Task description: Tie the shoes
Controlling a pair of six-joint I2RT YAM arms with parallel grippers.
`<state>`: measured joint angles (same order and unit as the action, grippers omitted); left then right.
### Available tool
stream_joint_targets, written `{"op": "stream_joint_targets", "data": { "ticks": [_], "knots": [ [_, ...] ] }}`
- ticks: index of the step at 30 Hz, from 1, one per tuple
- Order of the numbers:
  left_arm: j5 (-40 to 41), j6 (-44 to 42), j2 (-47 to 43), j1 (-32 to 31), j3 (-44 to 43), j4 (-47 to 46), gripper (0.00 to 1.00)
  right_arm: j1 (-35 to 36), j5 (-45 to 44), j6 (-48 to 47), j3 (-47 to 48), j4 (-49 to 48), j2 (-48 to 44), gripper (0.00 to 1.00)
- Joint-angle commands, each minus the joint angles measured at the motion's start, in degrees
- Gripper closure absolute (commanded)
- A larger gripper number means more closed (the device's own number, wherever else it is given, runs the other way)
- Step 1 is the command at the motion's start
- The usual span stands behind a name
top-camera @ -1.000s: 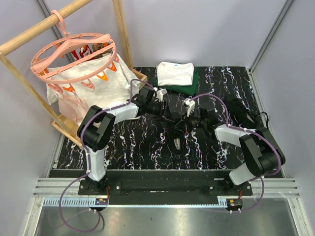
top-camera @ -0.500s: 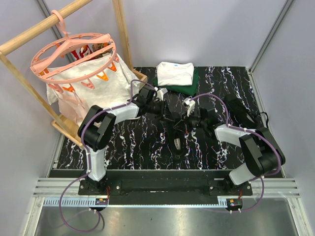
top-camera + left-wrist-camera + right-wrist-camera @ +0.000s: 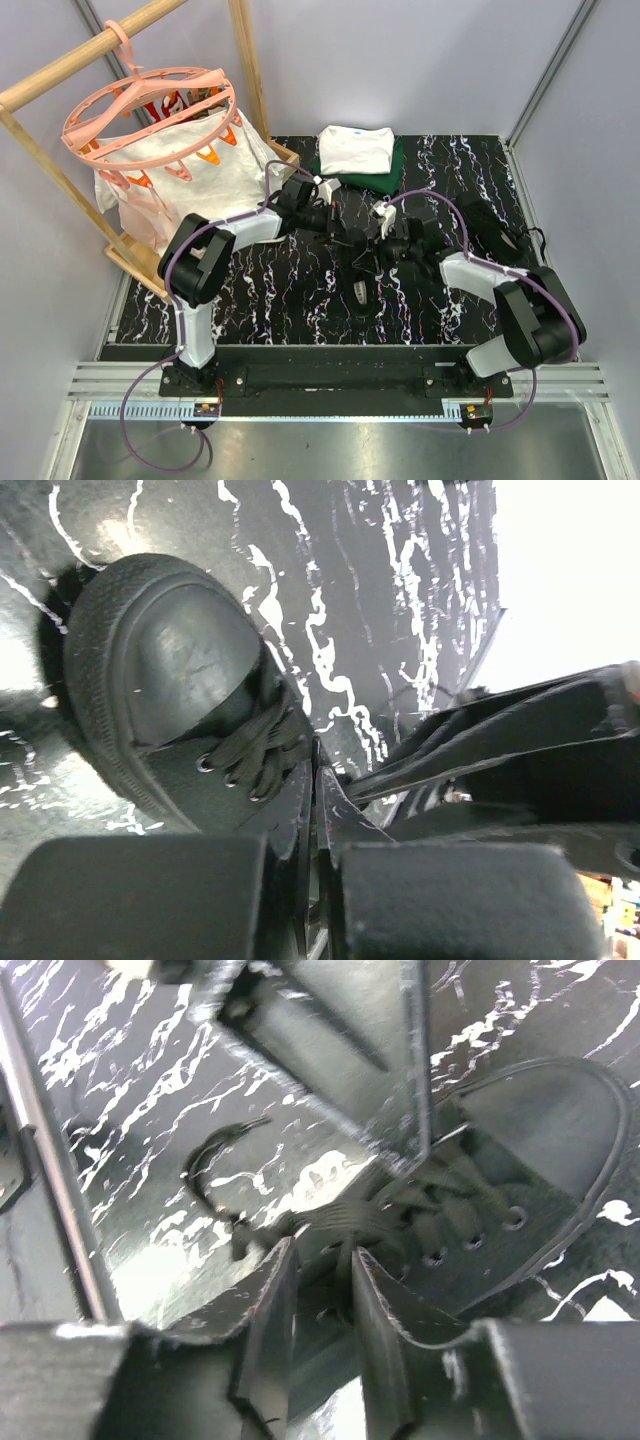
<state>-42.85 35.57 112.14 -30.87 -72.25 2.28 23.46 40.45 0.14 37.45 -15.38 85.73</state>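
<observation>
The shoe (image 3: pixel 360 272), a small black lace-up sneaker, lies mid-table with its pale grey patch toward the arms. Both grippers meet over its laced part. My left gripper (image 3: pixel 346 238) comes in from the left. In the left wrist view its fingers (image 3: pixel 316 772) are pressed together beside the eyelets, with a thin black lace (image 3: pixel 316 748) rising from between the tips. My right gripper (image 3: pixel 376 247) comes in from the right. Its fingers (image 3: pixel 320 1258) stand apart over the laces (image 3: pixel 350 1222), and a strand runs loosely through the gap. The toe cap (image 3: pixel 180 665) faces away.
Folded white and dark green clothes (image 3: pixel 357 152) lie at the table's back edge. A wooden rack (image 3: pixel 60 170) with a pink ring hanger (image 3: pixel 150 100) and a white bag (image 3: pixel 200 185) stands at the left. A black object with cables (image 3: pixel 492 228) sits at the right.
My left gripper has closed at the shoe's laces. My right gripper, shut before, has opened, and its arm has shifted slightly right.
</observation>
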Motion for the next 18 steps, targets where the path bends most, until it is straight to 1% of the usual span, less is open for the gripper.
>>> {"op": "stream_joint_targets", "data": {
  "ticks": [1, 2, 3, 4, 6, 7, 9, 11, 13, 14, 15, 18],
  "knots": [
    [1.3, -4.9, -3.1, 1.4, -1.2, 1.9, 1.00, -0.3, 3.9, -6.6, 4.8, 11.2, -7.2, 0.55],
    [1.4, -5.4, -3.4, 1.5, -1.3, 2.2, 1.00, -0.3, 4.5, -8.4, 5.5, 13.0, -7.9, 0.45],
    [1.5, -5.7, -3.7, 1.6, -1.5, 2.5, 1.00, -0.3, 5.0, -9.2, 6.8, 14.7, -8.4, 0.40],
    [1.6, -6.0, -3.9, 1.9, -1.6, 2.7, 1.00, -0.3, 6.1, -10.1, 7.5, 18.4, -9.3, 0.38],
    [2.4, -7.3, -5.2, 1.9, -1.4, 2.8, 1.00, -0.3, 7.3, -13.4, 9.2, 21.3, -9.9, 0.31],
    [2.7, -8.3, -5.9, 1.9, -1.2, 2.6, 1.00, -0.1, 8.1, -15.6, 9.8, 23.9, -10.1, 0.29],
    [4.4, -9.3, -7.7, 1.9, -0.7, 2.8, 1.00, 0.6, 8.2, -17.5, 11.7, 26.4, -10.1, 0.27],
    [6.4, -9.8, -9.2, 2.1, -0.2, 3.6, 1.00, 2.6, 8.2, -20.1, 12.9, 29.3, -9.4, 0.27],
    [6.6, -9.7, -9.8, 2.5, 0.8, 4.6, 1.00, 4.9, 6.5, -22.2, 14.6, 30.8, -8.5, 0.26],
    [6.7, -10.1, -9.9, 2.6, 0.8, 5.6, 1.00, 7.9, 5.7, -23.0, 14.9, 31.0, -8.1, 0.27],
    [7.6, -10.4, -10.1, 2.6, 1.1, 6.4, 1.00, 9.4, 4.9, -23.7, 15.5, 31.0, -7.6, 0.27],
    [8.9, -11.7, -10.5, 2.7, 2.4, 7.8, 1.00, 15.6, 0.6, -26.2, 17.6, 30.7, -3.3, 0.28]
  ]
}}
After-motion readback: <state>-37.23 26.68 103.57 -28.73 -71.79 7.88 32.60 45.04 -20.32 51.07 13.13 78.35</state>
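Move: The loose lace end, curled on the table beside the shoe, lies about 8 cm left, 4 cm back and 7 cm below the right hand. The lace knot is some 2 cm left, 1 cm ahead and 3 cm below that hand; the shoe opening is about 7 cm back, 2 cm left and 6 cm below it. From the left hand, the loose lace end lies roughly 10 cm back, 1 cm left and 8 cm down. The right hand, its fingers already part open, lifts off the lace knot by about 6 cm while they spread much wider, then sweeps back and left over the shoe opening, turning some 20 degrees counter-clockwise on the way. The left hand keeps its fingers shut, seemingly on a lace, and draws away from the knot to the left, dipping slightly before it rises about 4 cm in all and rolls a little. ##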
